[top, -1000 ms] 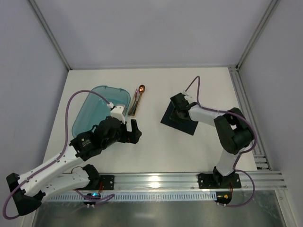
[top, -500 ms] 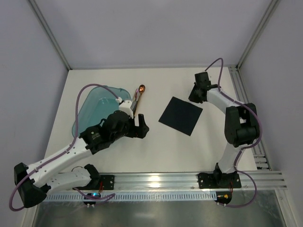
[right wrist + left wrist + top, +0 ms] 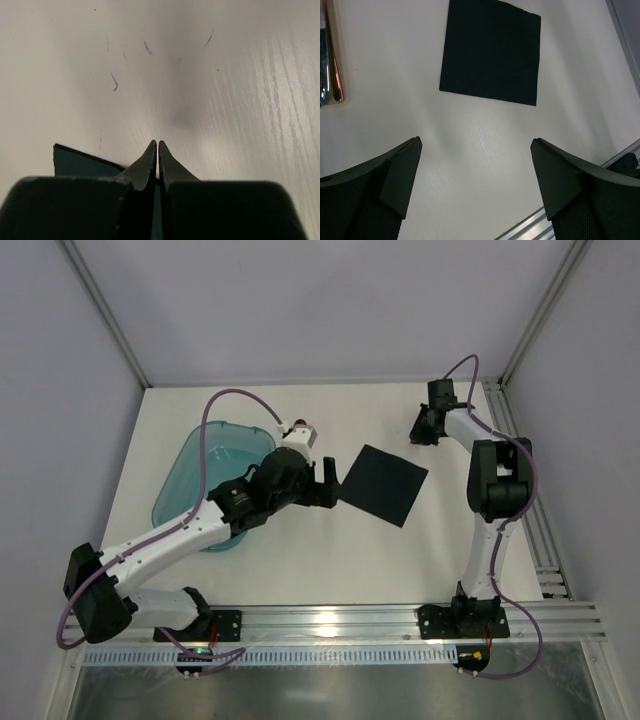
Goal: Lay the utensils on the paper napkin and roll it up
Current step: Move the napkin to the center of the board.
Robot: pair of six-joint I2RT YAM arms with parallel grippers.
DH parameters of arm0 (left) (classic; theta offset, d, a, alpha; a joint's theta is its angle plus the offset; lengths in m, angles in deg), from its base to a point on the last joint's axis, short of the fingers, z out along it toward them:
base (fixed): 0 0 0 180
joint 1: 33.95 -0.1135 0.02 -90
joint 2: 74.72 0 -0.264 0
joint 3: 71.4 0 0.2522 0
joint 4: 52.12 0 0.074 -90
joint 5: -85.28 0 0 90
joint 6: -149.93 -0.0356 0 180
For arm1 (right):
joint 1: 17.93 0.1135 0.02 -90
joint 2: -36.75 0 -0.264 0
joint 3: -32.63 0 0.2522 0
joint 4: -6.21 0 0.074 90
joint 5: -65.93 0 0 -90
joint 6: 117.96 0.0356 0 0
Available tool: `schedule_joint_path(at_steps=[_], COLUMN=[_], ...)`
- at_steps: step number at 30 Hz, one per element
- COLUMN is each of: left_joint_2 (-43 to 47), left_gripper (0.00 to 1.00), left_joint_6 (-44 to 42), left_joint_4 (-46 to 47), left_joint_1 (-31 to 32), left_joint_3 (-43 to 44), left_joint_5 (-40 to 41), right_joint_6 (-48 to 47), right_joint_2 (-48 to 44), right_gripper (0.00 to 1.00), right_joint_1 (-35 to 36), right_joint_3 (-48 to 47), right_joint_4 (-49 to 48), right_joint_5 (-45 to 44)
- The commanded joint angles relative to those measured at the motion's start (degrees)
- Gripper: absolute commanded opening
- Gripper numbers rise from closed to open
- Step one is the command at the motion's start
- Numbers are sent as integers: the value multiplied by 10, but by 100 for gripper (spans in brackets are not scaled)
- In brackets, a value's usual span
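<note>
The dark navy paper napkin (image 3: 383,483) (image 3: 492,50) lies flat and unrolled on the white table with nothing on it. My left gripper (image 3: 323,486) (image 3: 475,141) hovers just left of it, jaws wide open with only bare table between them. A copper utensil handle (image 3: 335,65) shows at the left edge of the left wrist view, off the napkin; in the top view my left arm hides the utensils. My right gripper (image 3: 418,434) (image 3: 156,144) is shut on nothing, low over the table behind the napkin's far corner (image 3: 75,160).
A translucent teal tub (image 3: 205,480) sits left of centre, partly under my left arm. Aluminium rails run along the table's front edge (image 3: 400,621) (image 3: 535,225) and right side (image 3: 512,455). Grey walls enclose the back and both sides.
My left arm swung right from the tub to the napkin's left edge, gripper staying open. My right arm lifted off the napkin and drew back to the far right, still shut.
</note>
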Motion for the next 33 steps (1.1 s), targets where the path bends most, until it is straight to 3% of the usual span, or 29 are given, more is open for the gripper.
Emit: schedule_joint_path(at_steps=[1, 18, 26, 33], left_joint_2=[-12, 52, 78, 92], left_gripper=[95, 98, 98, 98], left_joint_6=[-11, -1, 3, 6], left_joint_4=[40, 57, 58, 56], left_joint_1=[-4, -6, -7, -7], left_joint_3=[23, -50, -68, -75], left_joint_5=[-1, -11, -9, -15], right_joint_6=[2, 15, 34, 38], right_joint_2=[8, -48, -124, -157], right_gripper=[4, 4, 4, 4], right_joint_1=[-1, 19, 24, 68], right_joint_3=[-38, 105, 207, 253], right_joint_4=[11, -18, -49, -78], right_joint_5=[46, -7, 4, 11])
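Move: The napkin lies turned askew, its middle about 12 cm back and 9 cm to the left of the right hand and 3 cm below it. From that hand the utensil tray is some 37 cm to the left and 2 cm back; the teal bin is about 60 cm to the left and 12 cm back. From the left hand, the napkin's middle is roughly 13 cm ahead, 16 cm to the right and 20 cm down. The napkin's far edge is met to the right of its middle by the tips of the right hand's shut fingers: they sink about 2.5 cm to board height, then sweep back towards the robot, some 10 cm in all with a slight drift left, pushing that edge along. The open left hand eases about 2 cm back and left in the air. ##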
